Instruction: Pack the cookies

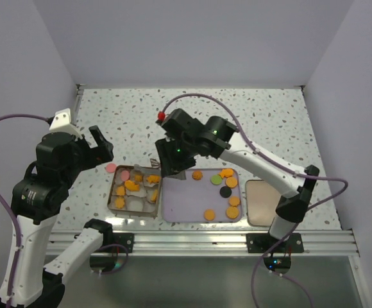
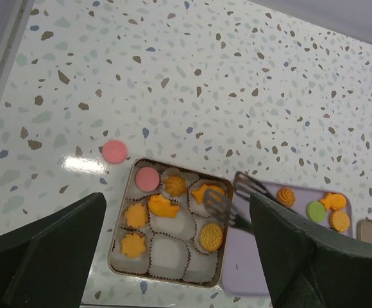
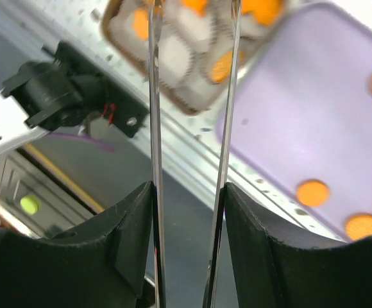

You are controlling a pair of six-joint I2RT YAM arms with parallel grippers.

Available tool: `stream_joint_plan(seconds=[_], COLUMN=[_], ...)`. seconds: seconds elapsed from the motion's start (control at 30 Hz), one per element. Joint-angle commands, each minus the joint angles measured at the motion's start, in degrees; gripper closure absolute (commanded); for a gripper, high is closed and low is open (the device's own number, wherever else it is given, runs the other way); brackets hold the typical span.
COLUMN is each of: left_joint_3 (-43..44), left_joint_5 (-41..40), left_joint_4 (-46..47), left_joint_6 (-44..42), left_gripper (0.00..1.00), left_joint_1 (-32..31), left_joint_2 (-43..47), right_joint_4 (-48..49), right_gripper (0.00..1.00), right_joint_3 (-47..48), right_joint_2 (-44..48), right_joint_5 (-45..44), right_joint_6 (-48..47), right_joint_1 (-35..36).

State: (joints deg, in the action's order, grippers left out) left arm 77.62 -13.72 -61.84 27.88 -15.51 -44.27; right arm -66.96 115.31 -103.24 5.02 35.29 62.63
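Observation:
Several orange cookies [image 2: 173, 186] and a pink one [image 2: 147, 178] lie in the paper cups of an open tin [image 2: 117, 239]. One more pink cookie [image 2: 115, 151] lies on the table outside it. Orange, green and black cookies [image 1: 224, 191] are spread over a lilac tray [image 1: 186, 204]. My right gripper [image 1: 173, 154] is part open, holding metal tongs [image 2: 228, 208], its fingers [image 3: 125, 224] pressing the two blades. The tong tips hover over the tin's far right cup, above an orange cookie [image 2: 205, 191]. My left gripper [image 1: 102, 146] hangs open above the tin's left side, holding nothing.
A beige lid [image 1: 260, 202] lies to the right of the lilac tray. The tin [image 1: 117, 204] and the tray sit close to the metal rail [image 1: 205, 242] at the table's near edge. White walls close in the speckled table on three sides.

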Motion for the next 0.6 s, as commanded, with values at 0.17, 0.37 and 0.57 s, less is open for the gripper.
stream_joint_plan(seconds=[0.17, 0.37, 0.57], left_joint_3=[0.42, -0.28, 0.25], left_joint_5=[0.35, 0.97, 0.62], left_joint_4=[1.11, 1.20, 0.15], left_joint_6=[-0.72, -0.37, -0.63], left_gripper=[0.00, 0.00, 0.00], left_joint_1=[-0.22, -0.22, -0.23], left_joint_2=[0.85, 1.29, 1.73], right_joint_4=[-7.48, -8.72, -7.49], right_gripper=[0.50, 0.49, 0.50], right_joint_3=[-10.62, -18.09, -22.40], right_joint_2=[12.62, 15.70, 15.62], right_joint_5=[-10.36, -13.28, -13.45], right_joint_6=[-3.47, -3.56, -3.82], right_joint_1=[-6.47, -9.01, -10.25])
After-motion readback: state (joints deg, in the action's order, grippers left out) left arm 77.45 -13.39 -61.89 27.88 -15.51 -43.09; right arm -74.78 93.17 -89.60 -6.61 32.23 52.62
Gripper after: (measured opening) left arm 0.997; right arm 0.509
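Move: The swirl cookie at the tray's far side lies about 12 cm to the right of the right hand, some 3 cm ahead and 10 cm below. The green cookie is roughly 8 cm farther right than that and 2 cm nearer; the fish cookie is about 12 cm to the right of the swirl and 1 cm farther out. The cookie box's middle is some 14 cm left of the hand and 4 cm back. From the left hand, the swirl cookie is about 31 cm right, level, 20 cm below. Rightward in a quick sweep of some 15 cm, the empty right hand leaves the cookie box and crosses the tray towards the swirl cookie, rising barely a centimetre before dropping to about 5 cm below its starting height. Its leftward-slanting tongs swing about 20 degrees nearer to upright and turn slightly clockwise, staying half open and touching nothing visible. ##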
